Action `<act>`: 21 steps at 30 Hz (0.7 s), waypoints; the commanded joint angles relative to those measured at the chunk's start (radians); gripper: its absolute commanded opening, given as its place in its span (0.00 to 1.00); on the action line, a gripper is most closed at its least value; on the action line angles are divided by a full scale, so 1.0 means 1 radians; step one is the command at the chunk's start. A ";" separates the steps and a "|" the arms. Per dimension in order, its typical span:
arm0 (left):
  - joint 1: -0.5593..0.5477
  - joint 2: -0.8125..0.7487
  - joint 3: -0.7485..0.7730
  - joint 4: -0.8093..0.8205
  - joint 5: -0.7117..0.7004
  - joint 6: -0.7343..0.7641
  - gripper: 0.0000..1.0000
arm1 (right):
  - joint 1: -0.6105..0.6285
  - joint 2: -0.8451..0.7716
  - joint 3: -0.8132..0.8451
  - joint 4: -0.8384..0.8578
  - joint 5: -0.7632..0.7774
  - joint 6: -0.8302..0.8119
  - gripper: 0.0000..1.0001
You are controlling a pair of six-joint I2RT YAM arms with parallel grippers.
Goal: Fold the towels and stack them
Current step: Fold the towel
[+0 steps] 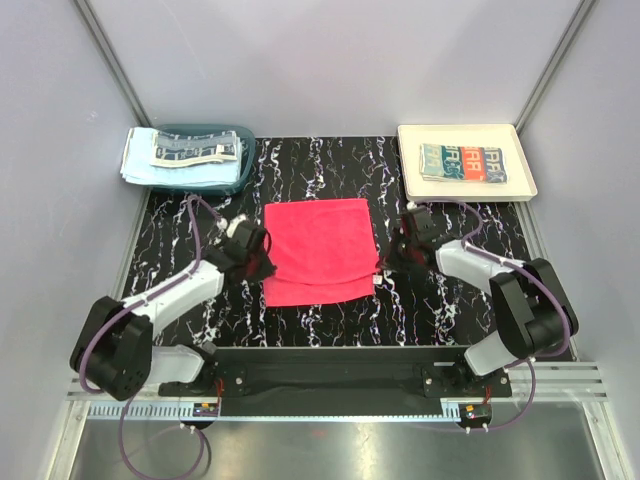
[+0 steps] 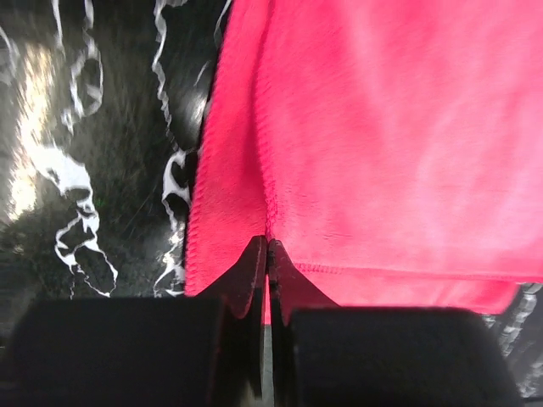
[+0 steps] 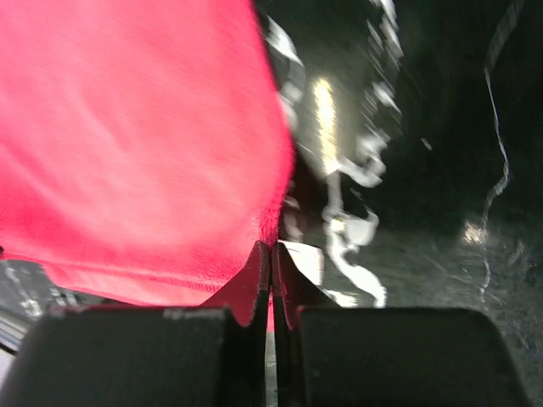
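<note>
A bright red-pink towel (image 1: 320, 250) lies spread on the black marbled table (image 1: 450, 310), with a lower layer showing along its near edge. My left gripper (image 1: 264, 264) is at the towel's near left edge, shut on the red cloth. In the left wrist view the gripper (image 2: 268, 248) pinches the red towel (image 2: 390, 144) beside a hem. My right gripper (image 1: 386, 263) is at the near right corner. In the right wrist view that gripper (image 3: 271, 251) is shut on the red towel (image 3: 136, 144) at its edge.
A teal basket (image 1: 232, 178) at the back left holds a patterned towel (image 1: 195, 150), and a light blue towel (image 1: 140, 160) hangs over its left side. A cream tray (image 1: 412, 180) at the back right carries folded patterned towels (image 1: 463, 162). Grey walls close in both sides.
</note>
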 commanded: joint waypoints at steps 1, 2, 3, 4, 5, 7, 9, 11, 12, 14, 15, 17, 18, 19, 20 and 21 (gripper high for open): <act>0.058 -0.054 0.137 -0.023 -0.026 0.051 0.00 | 0.010 -0.036 0.185 -0.113 0.047 -0.045 0.00; 0.107 -0.047 0.161 -0.022 0.006 0.060 0.00 | 0.008 -0.024 0.231 -0.136 0.054 -0.056 0.00; 0.133 -0.042 0.194 -0.022 0.022 0.078 0.00 | 0.007 -0.005 0.334 -0.159 0.056 -0.077 0.00; 0.158 -0.030 0.256 -0.019 0.034 0.088 0.00 | 0.003 0.036 0.388 -0.196 0.056 -0.088 0.00; 0.196 -0.002 0.299 -0.016 0.043 0.098 0.00 | -0.003 0.062 0.444 -0.208 0.056 -0.097 0.00; 0.227 0.047 0.441 -0.016 0.053 0.135 0.00 | -0.016 0.166 0.625 -0.253 0.048 -0.128 0.00; 0.268 0.149 0.542 -0.016 0.085 0.181 0.00 | -0.035 0.238 0.805 -0.271 0.031 -0.153 0.00; 0.293 0.272 0.727 -0.037 0.096 0.207 0.00 | -0.049 0.361 0.933 -0.308 0.009 -0.173 0.00; 0.300 0.315 0.799 -0.050 0.102 0.227 0.00 | -0.068 0.402 1.057 -0.320 -0.001 -0.174 0.00; 0.322 0.434 0.978 -0.080 0.119 0.244 0.00 | -0.084 0.522 1.178 -0.356 -0.024 -0.177 0.00; 0.328 0.473 1.032 -0.094 0.122 0.258 0.00 | -0.098 0.560 1.296 -0.369 -0.031 -0.179 0.00; 0.343 0.573 1.137 -0.128 0.122 0.272 0.00 | -0.108 0.666 1.409 -0.417 -0.056 -0.183 0.00; 0.349 0.603 1.212 -0.137 0.126 0.281 0.00 | -0.113 0.697 1.502 -0.440 -0.062 -0.189 0.00; 0.356 0.625 1.246 -0.142 0.129 0.284 0.00 | -0.121 0.743 1.541 -0.448 -0.067 -0.190 0.00; 0.368 0.665 1.272 -0.145 0.129 0.287 0.00 | -0.122 0.762 1.573 -0.451 -0.068 -0.193 0.00; 0.376 0.680 1.306 -0.143 0.157 0.287 0.00 | -0.125 0.777 1.620 -0.451 -0.067 -0.199 0.00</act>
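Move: Both hands already pinch the upper layer's near edge of the red towel, at its two side corners, just off the table. From the left hand the towel's far left corner lies about 17 cm ahead and 1 cm left; the teal basket sits some 28 cm ahead and 19 cm left. From the right hand the far right corner is roughly 17 cm ahead and 3 cm left, with the white tray about 26 cm ahead and 22 cm right. Forward and up in one fast sweep, both hands keep their shut grip on the towel's upper edge and carry it over and past the far edge, about 30 cm forward and just under 20 cm higher, both drifting a little left. The climb levels off near the end as the wrists tip the fingers some 25 degrees up towards forward. ##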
